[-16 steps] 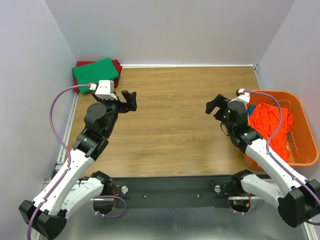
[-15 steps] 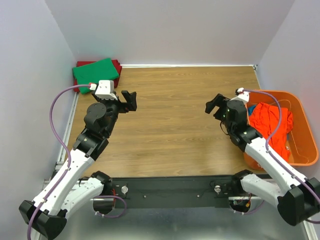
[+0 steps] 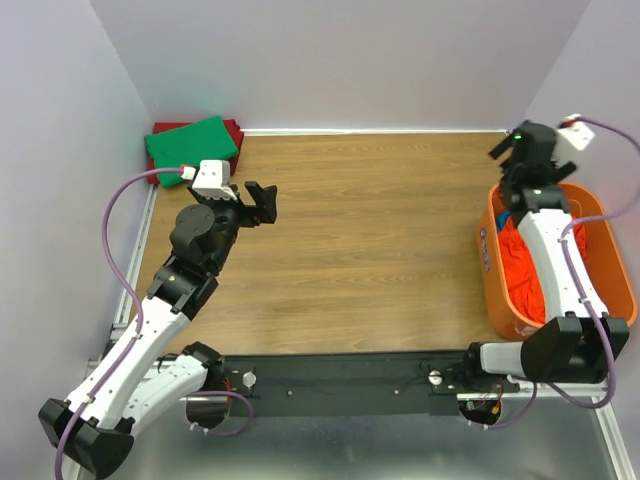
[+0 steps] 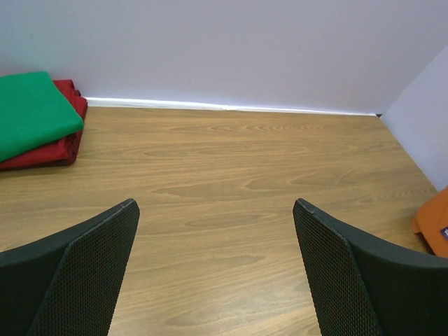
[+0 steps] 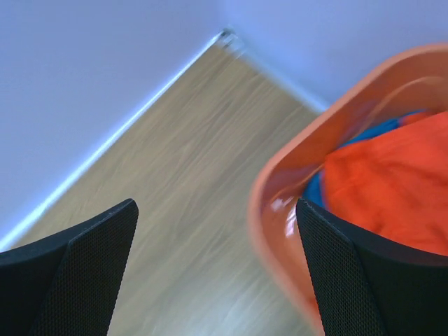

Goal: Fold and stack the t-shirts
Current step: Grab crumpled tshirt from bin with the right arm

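A folded green t-shirt [image 3: 190,143] lies on a folded dark red one [image 3: 235,130] in the far left corner; the left wrist view shows the green t-shirt [image 4: 31,112] and the red one [image 4: 66,143] too. A crumpled orange t-shirt [image 3: 520,268] fills the orange basket [image 3: 486,250], with a bit of teal t-shirt [image 5: 364,133] under the orange t-shirt [image 5: 392,189]. My left gripper [image 3: 262,200] hovers open over bare wood [image 4: 215,204]. My right gripper [image 3: 512,150] is open and empty above the basket's far left corner [image 5: 217,203].
The basket stands at the table's right edge, and its rim [image 5: 280,175] is blurred in the right wrist view. A corner of the basket [image 4: 435,217] shows in the left wrist view. Grey walls close in the table at the back and on both sides.
My right arm has swung from the table's middle right out to the far right, over the basket's far corner, still open. The left arm has barely moved.
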`<state>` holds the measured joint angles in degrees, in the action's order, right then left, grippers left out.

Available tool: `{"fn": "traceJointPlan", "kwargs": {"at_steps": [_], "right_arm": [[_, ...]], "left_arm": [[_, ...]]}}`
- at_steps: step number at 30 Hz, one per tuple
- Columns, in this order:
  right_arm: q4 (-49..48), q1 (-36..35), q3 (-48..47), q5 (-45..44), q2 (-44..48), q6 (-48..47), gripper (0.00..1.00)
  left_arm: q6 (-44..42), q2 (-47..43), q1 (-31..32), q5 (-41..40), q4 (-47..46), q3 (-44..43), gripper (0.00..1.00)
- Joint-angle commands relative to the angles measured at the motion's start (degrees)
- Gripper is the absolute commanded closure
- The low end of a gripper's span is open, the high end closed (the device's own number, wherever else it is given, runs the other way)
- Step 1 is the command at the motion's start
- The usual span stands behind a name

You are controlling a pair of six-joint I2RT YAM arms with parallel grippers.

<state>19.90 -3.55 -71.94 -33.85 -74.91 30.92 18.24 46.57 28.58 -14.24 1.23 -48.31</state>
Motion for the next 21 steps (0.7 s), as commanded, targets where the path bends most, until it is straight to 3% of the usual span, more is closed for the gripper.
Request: {"fn": "traceJointPlan", "kwargs": {"at_steps": [1,4,11,21], "right_arm": [[5.4,10.0,-1.9,-2.2,-2.3,0.9,0.00],[5.4,18.6,0.7,-1.7,-5.2,4.7,0.00],[5.1,27.4,7.9,-0.4,-15.9,14.6,0.00],[1.7,30.5,8.0,-1.0,-21.9,18.2,0.01]], "left_arm": [[1.0,-0.1,0.0,1.7,0.7,-0.7,0.01],[1.8,-0.2,0.0,1.9,1.0,-0.7,0.01],[2.2,-0.4,0.0,3.4,1.2,-0.6,0.01],[2.2,0.5,0.0,5.0,1.1,-0.8,0.02]]}}
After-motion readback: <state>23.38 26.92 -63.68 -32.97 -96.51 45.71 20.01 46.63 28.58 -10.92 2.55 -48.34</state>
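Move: The crumpled orange t-shirt lies in the bin, its middle about 14 cm back, 13 cm to the right and some 25 cm below the right hand. The blue cloth peeps out roughly 9 cm back and 3 cm right of that hand, 24 cm down, while the orange bin's middle is 17 cm back and 10 cm right, 20 cm below. From the left hand the shirt is some 66 cm right, 4 cm back and 29 cm down. To the orange t-shirt goes the open right hand: it first swings right almost level above the bin's far end, then plunges about 20 cm down into the bin while still easing right and back. The wrist turns clockwise by over 35 degrees and tips the fingers steeply down; slowing, they arrive around a ridge of the cloth, still wide open. ##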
